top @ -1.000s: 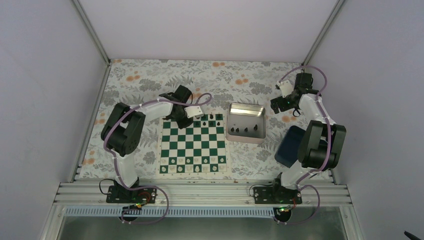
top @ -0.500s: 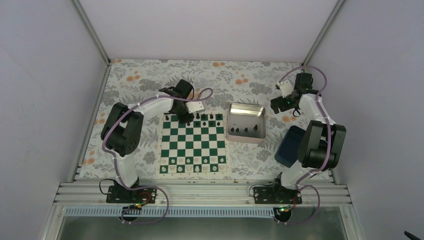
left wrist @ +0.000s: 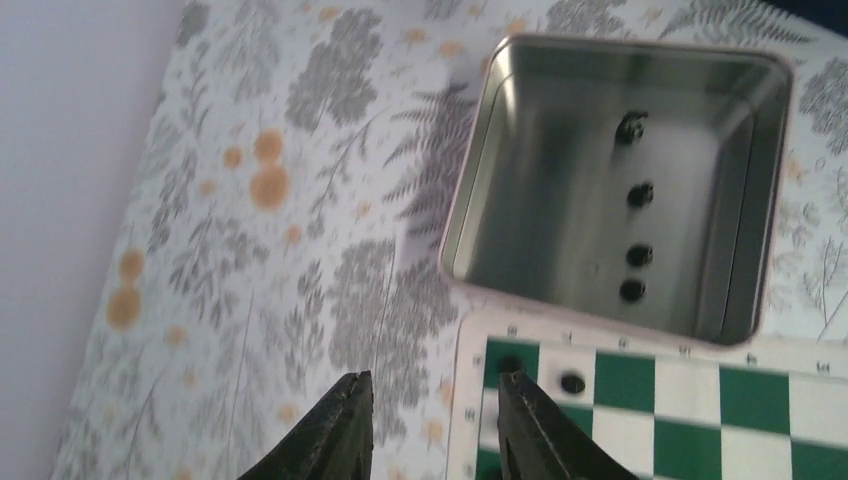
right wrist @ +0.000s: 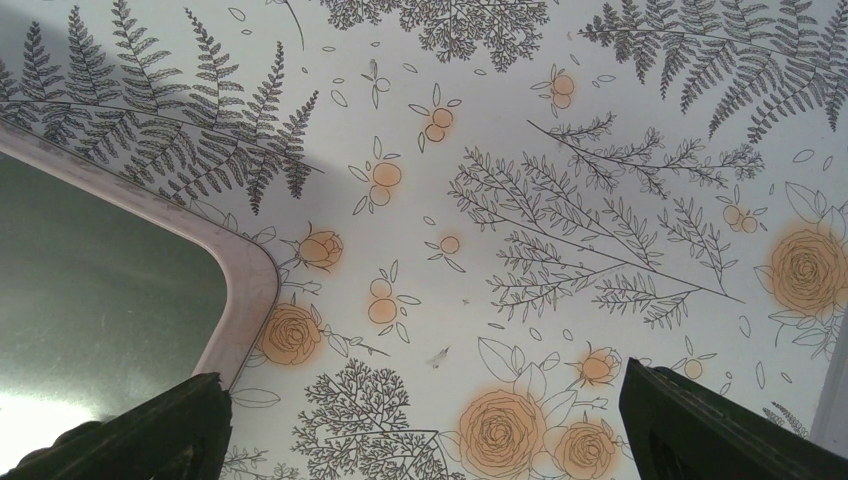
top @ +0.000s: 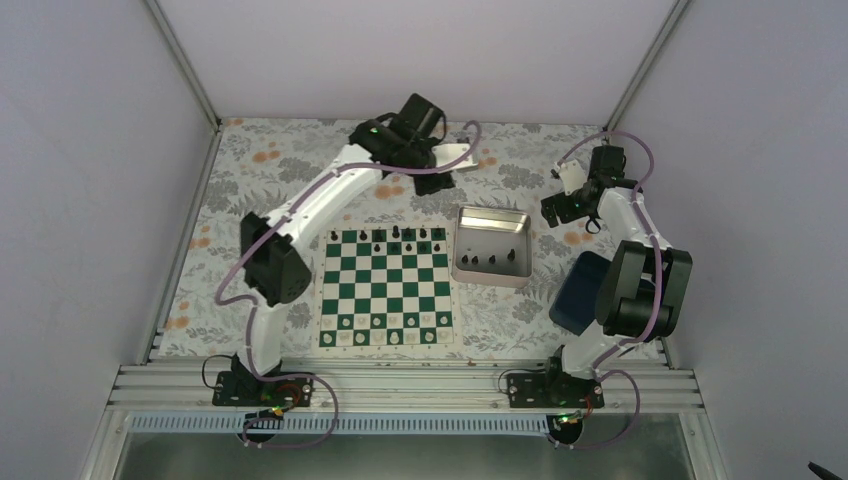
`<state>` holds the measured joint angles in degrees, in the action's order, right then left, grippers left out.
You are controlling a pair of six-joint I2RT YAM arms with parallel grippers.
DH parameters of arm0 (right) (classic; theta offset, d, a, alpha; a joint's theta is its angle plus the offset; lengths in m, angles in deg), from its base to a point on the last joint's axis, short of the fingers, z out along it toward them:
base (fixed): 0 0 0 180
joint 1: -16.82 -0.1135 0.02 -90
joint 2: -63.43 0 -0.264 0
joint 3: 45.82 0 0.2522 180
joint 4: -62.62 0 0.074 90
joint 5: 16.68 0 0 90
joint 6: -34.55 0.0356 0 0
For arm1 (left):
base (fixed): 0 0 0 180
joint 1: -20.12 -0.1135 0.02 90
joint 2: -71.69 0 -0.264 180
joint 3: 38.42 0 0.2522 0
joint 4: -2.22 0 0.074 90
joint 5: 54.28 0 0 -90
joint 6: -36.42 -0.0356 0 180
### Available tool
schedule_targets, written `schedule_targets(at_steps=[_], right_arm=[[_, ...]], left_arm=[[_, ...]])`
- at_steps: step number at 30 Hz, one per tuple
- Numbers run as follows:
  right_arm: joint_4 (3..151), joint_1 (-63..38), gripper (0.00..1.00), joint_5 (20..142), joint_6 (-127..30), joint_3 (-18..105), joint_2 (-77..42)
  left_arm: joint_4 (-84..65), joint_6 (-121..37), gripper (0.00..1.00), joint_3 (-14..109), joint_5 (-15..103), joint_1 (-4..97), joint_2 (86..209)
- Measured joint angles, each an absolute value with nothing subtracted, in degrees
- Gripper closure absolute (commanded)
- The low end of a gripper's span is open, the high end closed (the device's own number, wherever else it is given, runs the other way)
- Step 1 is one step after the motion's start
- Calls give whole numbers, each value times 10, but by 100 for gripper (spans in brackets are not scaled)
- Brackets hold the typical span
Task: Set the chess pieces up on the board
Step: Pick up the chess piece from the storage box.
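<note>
The board (top: 385, 290) lies in the middle of the floral cloth. Several black chess pieces (top: 400, 234) stand along its far row, and several more (top: 492, 260) sit inside the silvery tray (top: 490, 222) to its right. My left gripper (top: 438, 170) hangs high behind the board, open and holding nothing. In the left wrist view it (left wrist: 435, 400) looks down over the cloth beside the board's corner (left wrist: 650, 400), with the tray (left wrist: 480, 190) and its pieces (left wrist: 640, 195) beyond. My right gripper (top: 555, 208) is wide open over bare cloth right of the tray, its fingertips (right wrist: 130, 430) far apart.
Small white pieces (top: 390, 336) line the board's near row. A dark blue box (top: 578, 292) lies by the right arm's base. The tray's rounded corner (right wrist: 240, 280) shows at the left of the right wrist view. Walls close in the cloth on three sides.
My left arm rose from the board's far row and swung back and right toward the tray, its jaws opening. Black pieces now stand where it was. The right arm stayed still.
</note>
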<state>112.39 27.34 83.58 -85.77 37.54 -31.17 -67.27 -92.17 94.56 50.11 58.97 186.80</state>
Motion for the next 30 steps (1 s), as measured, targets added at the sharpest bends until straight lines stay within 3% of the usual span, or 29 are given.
schedule_targets(at_steps=[10, 30], right_arm=[[1124, 274, 0, 836, -858, 375, -312], [1127, 274, 0, 836, -858, 375, -336]], left_arm=[[-719, -917, 66, 1205, 539, 670, 2133], [-699, -902, 62, 1151, 583, 716, 2178]])
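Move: Inside the storage box, the second pawn from the right stands about 7 cm back and 14 cm right of the left hand, some 22 cm below it. At that same depth, the knight is 5 cm farther right and 2 cm farther out than this pawn, and the next pawn is 4 cm to its left and 1 cm back. The board's far right corner piece is almost straight below the hand. From the right hand the pawn is about 10 cm back, 17 cm left, 9 cm down. Swinging right over the storage box, the left hand curves steeply down towards the second pawn from the right, some 14 cm across and 16 cm down, drawing back about 6 cm in the later half. The wrist turns about 15 degrees clockwise and the fingers lose their forward lean. After nearly pausing, the hand begins sinking again, fingers still about a third open and touching nothing. ##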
